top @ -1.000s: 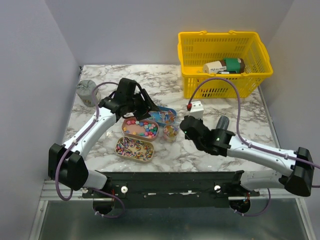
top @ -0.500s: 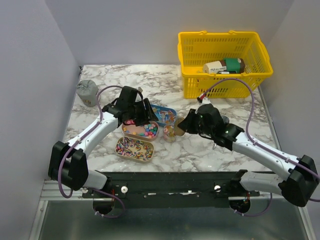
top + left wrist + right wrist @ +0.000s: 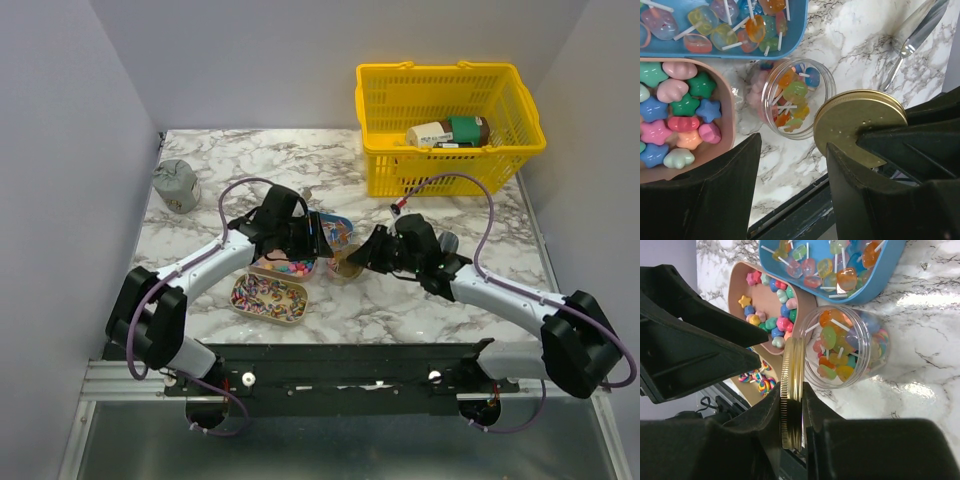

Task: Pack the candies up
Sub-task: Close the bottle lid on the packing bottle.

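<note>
A clear jar [image 3: 816, 112] stands open on the marble, holding several coloured candies [image 3: 794, 93] on white sticks. My right gripper [image 3: 792, 389] is shut on the edge of its gold lid [image 3: 792, 375], held upright just beside the jar [image 3: 875, 352]. In the left wrist view that lid [image 3: 860, 122] sits right of the jar mouth. Open and holding nothing, my left gripper [image 3: 794, 145] hovers over the jar. Star candies [image 3: 680, 107] fill a pink tray [image 3: 262, 268]. From above, the left gripper [image 3: 318, 237] and right gripper [image 3: 368, 255] flank the jar [image 3: 346, 265].
A blue tray [image 3: 790, 45] of lollipops lies behind the jar. A tan tray [image 3: 268, 297] of swirl lollipops lies at the front. A silver scoop [image 3: 915, 32] rests on the marble. The yellow basket [image 3: 450, 150] stands at the back right, a grey pouch [image 3: 175, 185] at the far left.
My right gripper has swung left with the gold lid to the jar's side. My left gripper has moved right, over the jar, and its jaws have narrowed a little.
</note>
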`<state>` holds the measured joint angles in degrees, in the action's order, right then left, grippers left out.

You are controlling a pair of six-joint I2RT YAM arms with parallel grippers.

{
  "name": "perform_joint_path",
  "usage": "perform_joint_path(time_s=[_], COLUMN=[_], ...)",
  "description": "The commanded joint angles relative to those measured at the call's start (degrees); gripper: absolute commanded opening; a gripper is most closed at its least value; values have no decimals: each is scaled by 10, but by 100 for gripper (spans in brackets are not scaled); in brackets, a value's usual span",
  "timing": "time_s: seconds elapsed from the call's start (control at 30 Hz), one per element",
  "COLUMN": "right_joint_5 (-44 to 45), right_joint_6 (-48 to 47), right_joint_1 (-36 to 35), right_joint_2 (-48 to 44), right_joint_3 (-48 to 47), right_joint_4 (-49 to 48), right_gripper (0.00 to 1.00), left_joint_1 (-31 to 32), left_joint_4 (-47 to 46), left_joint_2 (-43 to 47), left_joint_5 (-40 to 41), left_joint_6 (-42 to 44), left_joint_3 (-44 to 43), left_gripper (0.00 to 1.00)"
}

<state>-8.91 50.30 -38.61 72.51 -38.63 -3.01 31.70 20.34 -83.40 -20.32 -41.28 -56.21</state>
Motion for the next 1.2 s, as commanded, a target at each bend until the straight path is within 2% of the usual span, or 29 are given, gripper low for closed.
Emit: perform_joint_path(time_s=[0.0,0.4,0.57,0.7,0.93,1.17], right_joint_5=[-23,-7,-6,-11,-40,-78], right_joint_6=[16,18,-1,-6,-27,-36], right_joint_1=[10,19,19,19,19,19], right_joint_2=[20,54,37,29,35,94], right_joint_3=[15,14,8,-7,-42,-87], right_joint_4=[-44,-28,-5,28,93,152], right_gripper=[31,33,48,53,53,49], left_joint_1=[6,8,9,10,10,10], left_joint_4=[-36,-59,-68,-74,-81,-88], left_joint_2=[-19,-41,-48,-55,-65,-69], left_joint_5=[12,19,12,12,11,7], left_joint_6=[9,15,15,15,17,17], left_joint_3=[10,20,24,23,22,22], left_gripper=[63,63,63,63,63,63])
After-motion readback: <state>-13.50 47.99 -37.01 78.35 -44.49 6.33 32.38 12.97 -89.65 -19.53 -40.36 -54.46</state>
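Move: My right hand still pinches the gold lid on edge. The mouth of the packing bottle is about 3 cm below, so the bottle's middle sits some 7 cm below, 3 cm to the left and 2 cm ahead. For my empty, open left hand the bottle is about 4 cm to the right, 1 cm ahead and 7 cm down. From that hand, the blue tray lies 7 cm ahead and 2 cm left, the pink tray 9 cm left and level, both some 9 cm lower. I lower the lid about 3 cm with my right hand onto the bottle's mouth and open those fingers to let it go, tipping them slightly down, then ease back and up about a centimetre. Meanwhile my left hand, fingers staying open, sinks some 3.5 cm beside it, edging forward and right towards the lid. ##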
